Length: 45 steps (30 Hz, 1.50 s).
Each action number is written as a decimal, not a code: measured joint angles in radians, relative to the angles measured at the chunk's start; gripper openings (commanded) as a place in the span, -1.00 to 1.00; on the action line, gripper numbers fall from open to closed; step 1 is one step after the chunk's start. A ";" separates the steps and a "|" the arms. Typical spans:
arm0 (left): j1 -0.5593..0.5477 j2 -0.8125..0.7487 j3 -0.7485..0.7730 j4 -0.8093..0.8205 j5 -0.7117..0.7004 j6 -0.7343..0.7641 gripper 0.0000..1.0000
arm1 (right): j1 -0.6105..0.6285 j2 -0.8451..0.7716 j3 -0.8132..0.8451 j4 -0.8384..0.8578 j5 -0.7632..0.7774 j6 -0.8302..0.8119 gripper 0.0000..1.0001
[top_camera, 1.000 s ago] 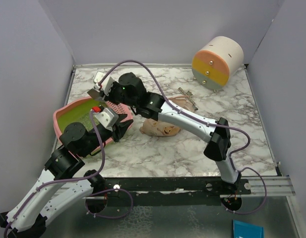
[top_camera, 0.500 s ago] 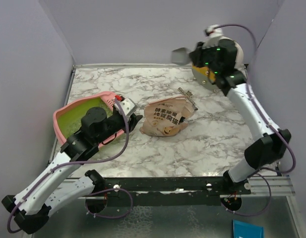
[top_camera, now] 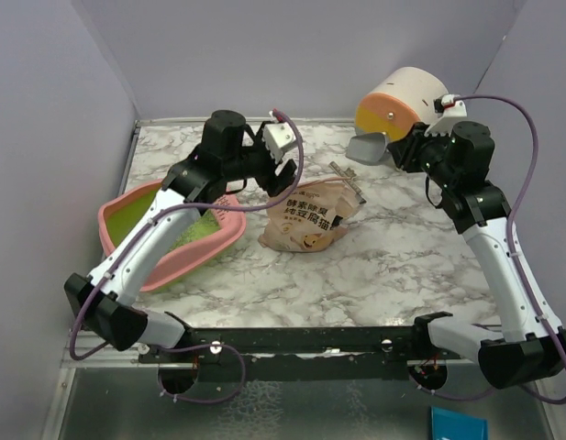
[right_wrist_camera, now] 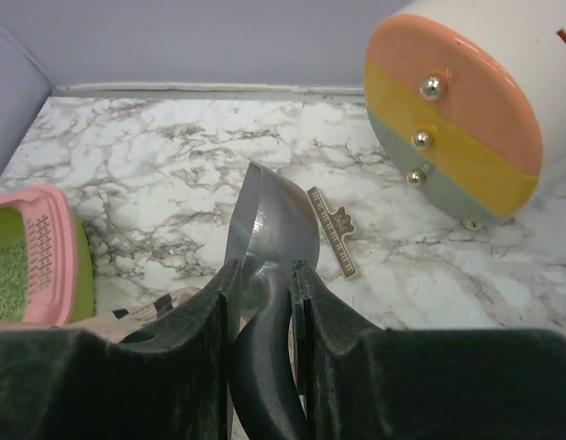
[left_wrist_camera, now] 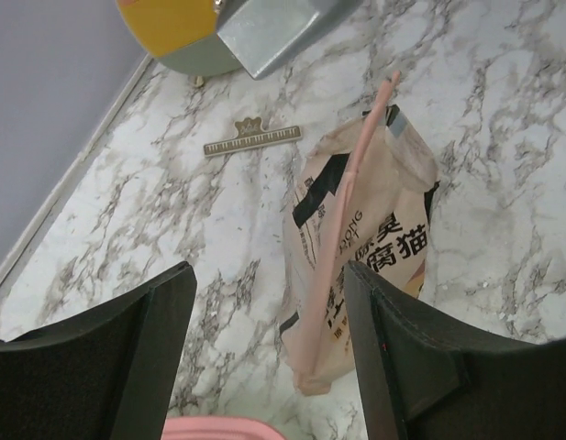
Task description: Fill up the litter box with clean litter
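Note:
The pink litter box (top_camera: 116, 218) with its yellow-green inside lies at the left; a grainy layer of litter (right_wrist_camera: 7, 286) shows on its floor. The tan pouch (top_camera: 309, 216) printed with black text lies on the marble to its right. My left gripper (top_camera: 284, 174) hovers over the pouch's left end, open. In the left wrist view the pouch (left_wrist_camera: 379, 234) lies between the wide-apart fingers (left_wrist_camera: 420, 357), nearer the right one. My right gripper (top_camera: 404, 151) is at the back right, shut on the handle of a grey metal scoop (right_wrist_camera: 278, 220).
A round cream, orange and yellow drawer unit (top_camera: 397, 103) stands at the back right, just behind the scoop (top_camera: 368, 147). A small tan comb-like clip (top_camera: 348, 180) lies behind the pouch. The purple walls close in the table on three sides.
My left gripper has left the litter box rim, opened wide and swung right to the pouch. My right arm carried the scoop from over the box to the back right.

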 measured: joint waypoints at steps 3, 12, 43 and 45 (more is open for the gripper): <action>0.073 0.083 0.090 -0.047 0.146 0.007 0.32 | 0.000 -0.008 -0.003 -0.039 0.000 -0.002 -0.98; 0.113 0.148 0.101 -0.149 0.330 0.048 0.28 | 0.000 -0.020 0.089 -0.203 0.007 -0.039 -0.98; 0.095 0.164 -0.094 -0.032 0.346 0.017 -1.00 | 0.007 0.071 0.104 -0.460 -0.296 -0.168 -0.98; 0.088 0.121 -0.154 0.026 0.335 0.003 -1.00 | 0.016 0.073 0.100 -0.452 -0.305 -0.170 -0.98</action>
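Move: The near-left end of the litter bag's rim hangs some 10 cm below the open left hand, about 1 cm back and 1 cm right; the litter box's middle lies about 28 cm left of that hand, 3 cm ahead and 26 below. From the right hand, which holds the empty scoop, the bag's mouth is roughly 11 cm left, 2 back and 14 below; the metal clip is about 9 ahead, 6 left and 30 below, the drawer cabinet 24 ahead, 6 right and 20 below. Left hand sinks about 10 cm, pinching the bag's rim; right carries the scoop back and down towards the mouth. ##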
